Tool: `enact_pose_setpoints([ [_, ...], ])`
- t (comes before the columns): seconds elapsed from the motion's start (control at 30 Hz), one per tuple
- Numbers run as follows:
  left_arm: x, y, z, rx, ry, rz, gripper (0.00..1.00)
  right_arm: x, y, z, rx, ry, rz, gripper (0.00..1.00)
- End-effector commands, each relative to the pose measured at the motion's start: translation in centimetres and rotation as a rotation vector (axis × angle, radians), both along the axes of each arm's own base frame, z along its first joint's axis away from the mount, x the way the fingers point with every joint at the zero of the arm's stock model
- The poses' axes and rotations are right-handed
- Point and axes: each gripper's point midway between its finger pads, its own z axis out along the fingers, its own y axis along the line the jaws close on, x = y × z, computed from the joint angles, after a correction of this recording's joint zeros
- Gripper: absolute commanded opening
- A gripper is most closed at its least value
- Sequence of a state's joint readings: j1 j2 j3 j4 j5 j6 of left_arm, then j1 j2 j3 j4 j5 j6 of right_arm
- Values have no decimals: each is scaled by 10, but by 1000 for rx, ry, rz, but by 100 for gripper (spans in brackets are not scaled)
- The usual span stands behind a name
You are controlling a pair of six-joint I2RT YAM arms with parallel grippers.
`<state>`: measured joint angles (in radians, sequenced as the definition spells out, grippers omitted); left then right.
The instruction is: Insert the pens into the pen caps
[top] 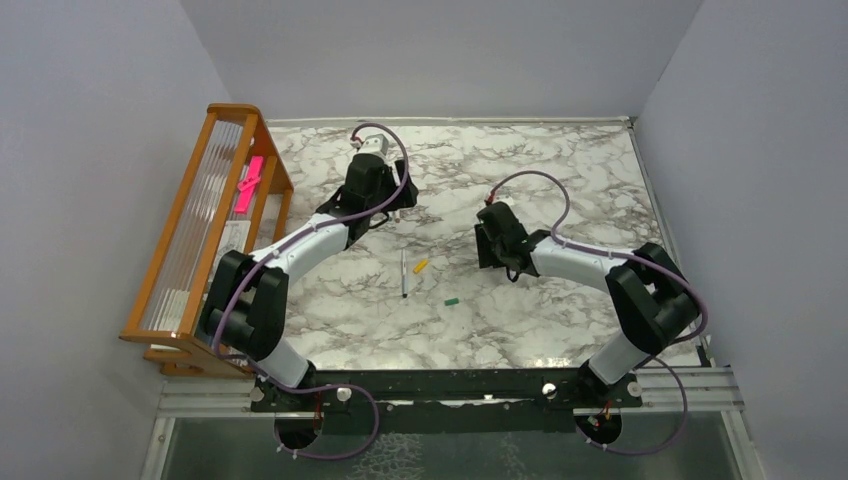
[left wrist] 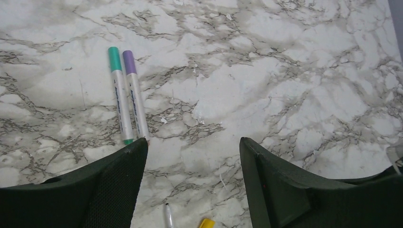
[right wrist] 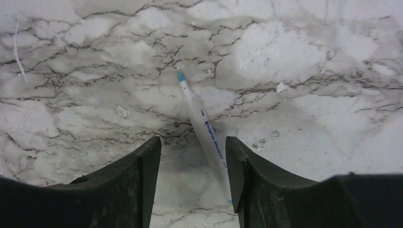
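Note:
Two pens lie side by side on the marble, one wearing a teal pen cap (left wrist: 114,53), the other a pale purple one (left wrist: 129,61). My left gripper (left wrist: 192,142) hovers open just beside their lower ends, with nothing between its fingers. Below it lie an uncapped pen (top: 404,273) with a dark tip (left wrist: 167,213) and a yellow cap (top: 421,265). A green cap (top: 452,300) lies alone. My right gripper (right wrist: 192,142) stands open over an uncapped teal-tipped pen (right wrist: 202,121), which lies flat on the table close to the right finger (right wrist: 242,166).
A wooden rack (top: 205,230) stands along the left edge of the table and holds a bright pink strip (top: 249,183). Grey walls close in the marble table (top: 560,160) at the back and on both sides.

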<state>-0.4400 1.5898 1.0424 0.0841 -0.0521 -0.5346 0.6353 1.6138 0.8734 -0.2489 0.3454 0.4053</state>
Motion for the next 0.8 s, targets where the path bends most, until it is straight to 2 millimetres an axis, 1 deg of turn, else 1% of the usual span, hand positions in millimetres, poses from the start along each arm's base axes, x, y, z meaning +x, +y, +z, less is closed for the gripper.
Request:
enact_pose_setpoints([
  [0.0, -12, -8, 20, -87, -24, -37, 74, -12, 13, -17, 61, 45, 65, 46],
  [0.07, -15, -9, 24, -102, -25, -44, 73, -20, 14, -21, 86, 62, 76, 43],
  [0.17, -25, -21, 35, -178, -21, -93, 73, -31, 12, -25, 103, 89, 79, 32],
  [0.27, -38, -39, 51, -302, -15, -173, 74, -39, 8, -25, 111, 98, 82, 13],
  [0.33, -48, -49, 59, -379, -6, -224, 73, -41, 8, -21, 118, 92, 82, 2],
  [0.4, -59, -57, 64, -444, 6, -272, 73, -39, 10, -9, 142, 65, 87, 1],
  [0.47, -68, -64, 72, -489, 3, -320, 73, -36, 15, 11, 184, 19, 97, 1],
  [0.53, -80, -74, 88, -573, -14, -395, 74, -33, 20, 38, 240, -45, 113, 1],
  [0.63, -107, -95, 116, -683, -58, -548, 74, -29, 33, 93, 359, -182, 166, 1],
  [0.7, -122, -109, 130, -682, -98, -625, 74, -30, 43, 131, 449, -275, 228, 1],
  [0.77, -131, -120, 138, -670, -131, -662, 74, -37, 54, 164, 523, -344, 310, 1],
])
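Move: The uncapped teal-tipped pen lies almost under the right hand's open fingers: 2 cm below, its middle about 1 cm back and 1 cm left. On the table, the yellow cap is roughly 12 cm left and 3 cm back of that hand, the loose black-ended pen some 15 cm left and 5 back, and the green cap about 7 left and 11 back. From the left hand the teal-tipped pen is about 14 cm right, 10 back and 14 below. The right fingers shut on the teal-tipped pen, pinching it a little behind its middle as the hand eases back about 3 cm and down 2, then lift it some 11 cm, drifting slightly left and tipping upward. The left hand, still empty and open, swings back and right towards the pen, about 9 cm each way, rising 7 and rolling clockwise seen from behind while turning clockwise. ##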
